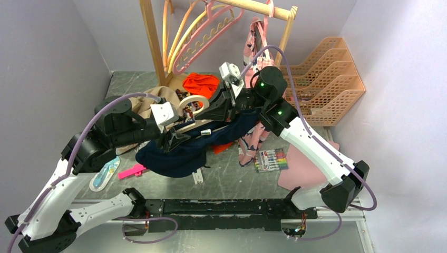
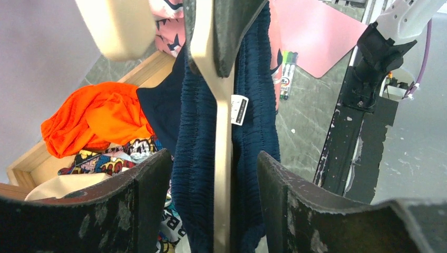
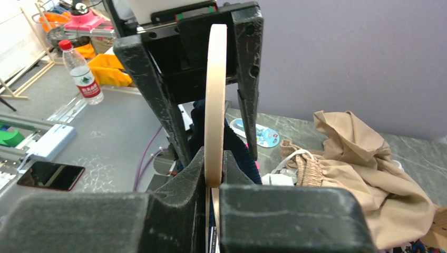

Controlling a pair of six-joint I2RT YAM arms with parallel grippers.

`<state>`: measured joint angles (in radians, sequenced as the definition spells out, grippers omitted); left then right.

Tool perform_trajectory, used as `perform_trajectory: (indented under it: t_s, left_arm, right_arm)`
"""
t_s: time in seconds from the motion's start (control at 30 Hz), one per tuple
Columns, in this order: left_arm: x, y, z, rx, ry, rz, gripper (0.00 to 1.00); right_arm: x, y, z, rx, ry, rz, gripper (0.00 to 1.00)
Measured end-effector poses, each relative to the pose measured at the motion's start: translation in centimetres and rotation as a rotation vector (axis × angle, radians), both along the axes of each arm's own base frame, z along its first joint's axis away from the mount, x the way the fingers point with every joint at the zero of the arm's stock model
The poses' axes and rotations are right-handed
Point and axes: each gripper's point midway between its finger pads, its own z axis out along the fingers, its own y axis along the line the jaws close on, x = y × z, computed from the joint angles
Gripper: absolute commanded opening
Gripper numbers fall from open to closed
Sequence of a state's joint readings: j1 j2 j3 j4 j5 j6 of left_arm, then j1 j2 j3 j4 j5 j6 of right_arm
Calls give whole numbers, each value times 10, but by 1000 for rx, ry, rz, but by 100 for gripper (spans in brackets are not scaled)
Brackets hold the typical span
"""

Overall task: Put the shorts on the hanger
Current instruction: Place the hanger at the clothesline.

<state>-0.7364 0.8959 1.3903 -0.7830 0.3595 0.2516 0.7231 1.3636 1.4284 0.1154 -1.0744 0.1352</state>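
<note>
The navy shorts (image 1: 179, 155) hang with the cream hanger (image 1: 194, 124) inside their open waistband, held above the table. My right gripper (image 1: 220, 108) is shut on the hanger (image 3: 215, 95) just below its hook, pads pressed on both sides in the right wrist view (image 3: 213, 168). My left gripper (image 1: 176, 138) is open. In the left wrist view its fingers (image 2: 153, 195) straddle the hanger bar (image 2: 224, 158) and the shorts (image 2: 197, 158) with a gap on each side. The shorts' white label (image 2: 239, 109) shows beside the bar.
An orange garment (image 1: 201, 83) and a tan garment (image 3: 358, 163) lie behind the hanger. The wooden rack (image 1: 153, 47) carries pink hangers (image 1: 208, 31) and pink shorts (image 1: 255, 42). An orange file rack (image 1: 327, 79), markers (image 1: 271, 159) and pink paper (image 1: 300, 168) lie right.
</note>
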Motion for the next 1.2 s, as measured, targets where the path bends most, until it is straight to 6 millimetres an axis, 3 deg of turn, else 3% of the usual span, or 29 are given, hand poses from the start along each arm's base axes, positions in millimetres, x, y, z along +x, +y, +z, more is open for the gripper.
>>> perform_trajectory:
  t_s: [0.13, 0.37, 0.53, 0.63, 0.7, 0.93, 1.1, 1.2]
  left_arm:
    - [1, 0, -4, 16, 5, -3, 53]
    - [-2, -5, -10, 26, 25, -39, 8]
    - [-6, -7, -12, 26, 45, -53, 7]
    - [-4, -6, -12, 19, 52, -33, 7]
    - [2, -3, -12, 22, 51, 6, 7]
    - [29, 10, -11, 34, 34, 178, 7]
    - [53, 21, 9, 24, 0, 324, 7]
    - [70, 29, 21, 21, -22, 424, 7]
  right_arm:
    - [-6, -3, 4, 8, -13, 19, 0]
    - [-10, -6, 7, 16, -32, 31, 0]
    - [-9, -6, 5, 15, -32, 28, 1]
    - [-8, -6, 5, 18, -32, 14, 49]
    - [-7, -7, 7, 17, -20, -2, 98]
    - [-3, -21, 29, 60, -7, -154, 100]
    - [9, -41, 43, 84, 17, -348, 100]
    - [6, -61, 54, 106, 4, -437, 100]
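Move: The hanger carrying the navy shorts has its left shoulder between the open left fingers, practically at the hand point, while the right fingers still hold it near the neck. From the left hand, the rail is about 22 cm ahead, 15 cm right and 15 cm above; the empty pink hanger is some 18 cm ahead, 6 cm right and 8 cm above. The pink shorts hang about 15 cm ahead and 23 cm right of the left hand. Left fingers pinch the hanger, then carry it 7 cm forward towards the rail; right opens, withdraws right and up. ##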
